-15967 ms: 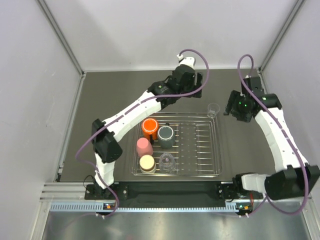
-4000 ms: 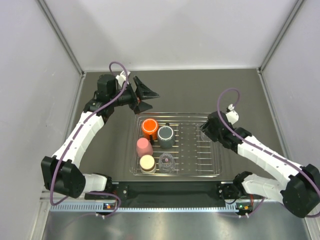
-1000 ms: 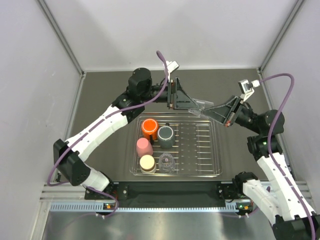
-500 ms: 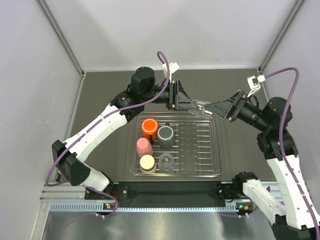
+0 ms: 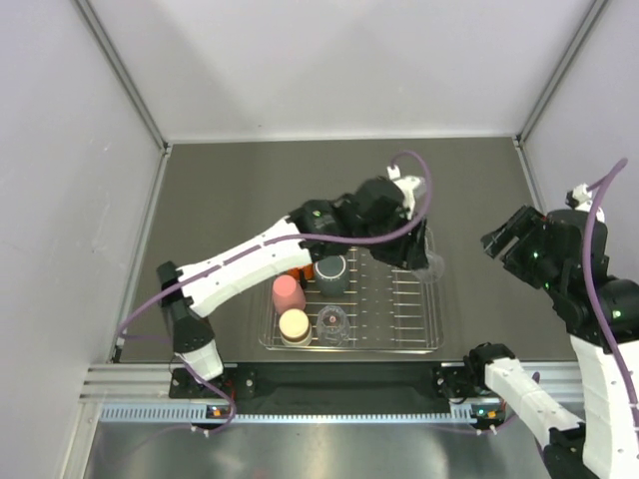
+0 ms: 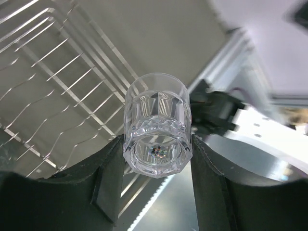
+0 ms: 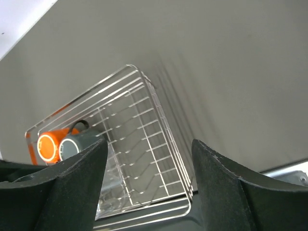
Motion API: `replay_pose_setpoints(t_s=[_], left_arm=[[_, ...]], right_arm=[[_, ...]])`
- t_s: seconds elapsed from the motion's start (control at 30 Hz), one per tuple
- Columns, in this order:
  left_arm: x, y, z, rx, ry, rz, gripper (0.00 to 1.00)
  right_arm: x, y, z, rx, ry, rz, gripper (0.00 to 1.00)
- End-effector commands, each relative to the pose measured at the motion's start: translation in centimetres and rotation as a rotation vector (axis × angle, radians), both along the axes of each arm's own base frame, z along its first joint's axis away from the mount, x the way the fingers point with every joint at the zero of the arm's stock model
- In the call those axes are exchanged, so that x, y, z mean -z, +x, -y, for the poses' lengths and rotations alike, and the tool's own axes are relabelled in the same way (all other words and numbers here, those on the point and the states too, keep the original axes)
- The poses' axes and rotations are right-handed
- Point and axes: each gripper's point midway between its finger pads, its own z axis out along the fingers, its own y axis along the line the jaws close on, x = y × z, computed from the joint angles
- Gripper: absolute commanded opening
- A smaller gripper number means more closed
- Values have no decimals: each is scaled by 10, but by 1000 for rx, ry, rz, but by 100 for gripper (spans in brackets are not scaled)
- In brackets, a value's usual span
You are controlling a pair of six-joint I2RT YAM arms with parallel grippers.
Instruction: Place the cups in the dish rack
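My left gripper (image 6: 157,147) is shut on a clear plastic cup (image 6: 158,120), gripped by its base. In the top view that clear cup (image 5: 432,262) hangs at the right rim of the silver wire dish rack (image 5: 437,334), with the left gripper (image 5: 421,255) reaching over the rack. Inside the rack stand a dark grey cup (image 5: 330,271), a pink cup (image 5: 289,292), a cream cup (image 5: 294,323) and another clear cup (image 5: 334,321). The orange cup (image 7: 47,145) is mostly hidden under the left arm from above. My right gripper (image 7: 149,143) is open and empty, off to the rack's right (image 5: 499,239).
Grey walls enclose the dark tabletop on three sides. The right half of the rack (image 7: 144,139) holds only bare wires. An aluminium rail (image 5: 300,384) with the arm bases runs along the near edge.
The clear cup passed from my right gripper to my left. The right gripper opened and pulled back to the right; the left arm swung the cup down over the rack's right side.
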Motion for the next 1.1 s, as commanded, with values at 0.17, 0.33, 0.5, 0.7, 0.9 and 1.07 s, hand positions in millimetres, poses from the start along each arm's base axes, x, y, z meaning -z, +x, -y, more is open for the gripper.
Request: replay_pose_setpoints(t_s=[0.17, 0.33, 0.5, 0.7, 0.9, 1.07], left_arm=[[75, 4, 1, -117, 317, 110, 0], [106, 6, 6, -146, 464, 169, 0], [116, -1, 23, -106, 507, 167, 0], [132, -4, 24, -90, 553, 141, 0], [146, -10, 30, -59, 563, 104, 0], [160, -8, 28, -63, 610, 99, 0]], right_arm=[[25, -64, 37, 162, -60, -86, 70], [26, -68, 39, 152, -72, -77, 70], [44, -72, 31, 135, -30, -111, 70], [36, -72, 35, 143, -47, -84, 70], [36, -72, 36, 145, -50, -82, 70], [36, -72, 35, 137, -57, -85, 71]])
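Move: The clear glass is already upside down in the left fingers. Its spot in the right part of the dish rack lies about 22 cm below that hand, some 3 cm to its right and 1 cm back. The grey mug stands about 14 cm left and 4 cm ahead of the hand, and the racked tumbler 14 cm left and 8 cm back. From the right hand, the spot is roughly 15 cm left, 2 cm back and 24 cm down. The clear glass, still gripped by the left fingers, is lowered about 17 cm towards the right part of the dish rack, quickly at first and then more slowly. Meanwhile the wrist swings some 35 degrees, bringing the fingers from slanting rightward to nearly straight down. The empty, open right hand backs off roughly 5 cm, drifting right and slightly down, then stops. ##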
